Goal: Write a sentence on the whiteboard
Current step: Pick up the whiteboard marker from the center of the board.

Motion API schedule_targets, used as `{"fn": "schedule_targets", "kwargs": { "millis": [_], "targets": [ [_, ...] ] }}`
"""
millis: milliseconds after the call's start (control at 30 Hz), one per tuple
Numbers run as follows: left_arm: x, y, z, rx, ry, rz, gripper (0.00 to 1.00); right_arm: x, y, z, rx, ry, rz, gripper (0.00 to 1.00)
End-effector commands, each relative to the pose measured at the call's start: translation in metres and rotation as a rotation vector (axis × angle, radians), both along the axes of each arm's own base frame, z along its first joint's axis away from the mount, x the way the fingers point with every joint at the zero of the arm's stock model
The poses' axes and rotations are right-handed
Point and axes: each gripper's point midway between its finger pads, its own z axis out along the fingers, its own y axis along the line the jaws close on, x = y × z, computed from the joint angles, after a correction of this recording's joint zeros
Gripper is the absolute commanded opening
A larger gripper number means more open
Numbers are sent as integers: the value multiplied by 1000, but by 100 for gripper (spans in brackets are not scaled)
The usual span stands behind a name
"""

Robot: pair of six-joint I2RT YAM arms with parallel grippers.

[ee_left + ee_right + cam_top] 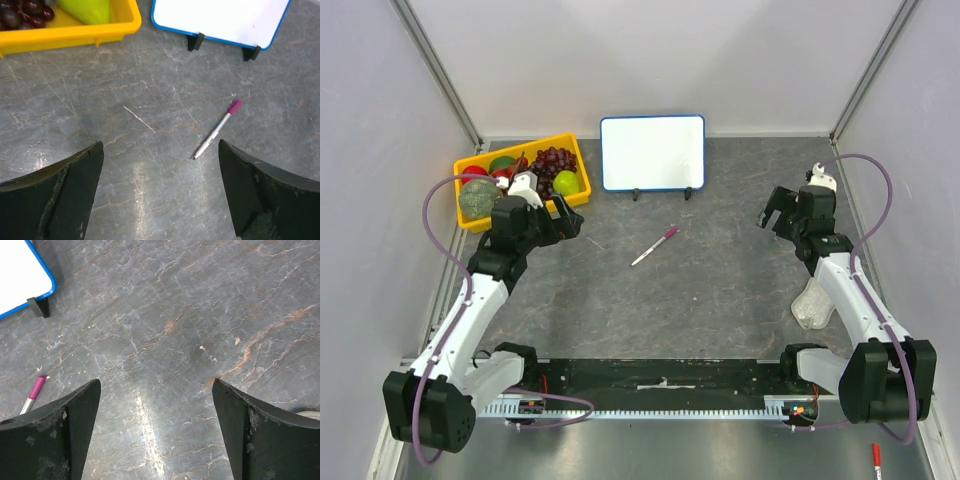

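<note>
The whiteboard (652, 152) stands on two black feet at the back centre, blue-framed, its face blank; no sentence shows on it. It also shows in the left wrist view (220, 20) and a corner in the right wrist view (22, 277). A white marker with a pink cap (654, 246) lies on the table in front of it, also in the left wrist view (216, 130) and the right wrist view (33, 394). My left gripper (570, 218) is open and empty, left of the marker. My right gripper (772, 212) is open and empty at the right.
A yellow tray (570, 150) with grapes (553, 160), a green fruit and other produce stands at the back left, left of the whiteboard. A clear crumpled plastic thing (812, 303) lies by the right arm. A red marker (876, 458) lies off the near right edge.
</note>
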Motion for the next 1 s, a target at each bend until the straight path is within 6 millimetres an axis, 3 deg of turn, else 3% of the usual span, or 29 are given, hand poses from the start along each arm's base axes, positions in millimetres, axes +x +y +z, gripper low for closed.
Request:
{"fn": "schedule_targets", "kwargs": {
  "millis": [0, 400, 533, 700, 967],
  "targets": [
    [-4, -11, 5, -27, 8, -61, 100, 5, 13, 24, 23, -45, 81, 98],
    [7, -38, -4, -48, 73, -212, 100, 5, 26, -5, 52, 38, 160, 98],
    [13, -51, -12, -15, 74, -261, 99, 7, 32, -6, 72, 43, 188, 98],
    [17, -78, -37, 32, 141, -353, 98, 12, 33, -7, 75, 53, 193, 98],
    [11, -154, -63, 266, 141, -595, 97, 15, 34, -1, 63, 44, 209, 98]
  ]
}}
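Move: The whiteboard marker lies on the table about 17 cm to the left hand's right, some 4 cm ahead and 19 cm below. The whiteboard's middle is roughly 22 cm farther out than the marker and level with it sideways; the fruit tray's middle sits about 20 cm ahead of the left hand and 16 cm to its left. From the right hand, the marker is about 22 cm left, roughly level fore and aft, 15 cm below. Open left hand swings 12 cm right, sinks 7 towards the marker, turning clockwise; right eases left and down. ##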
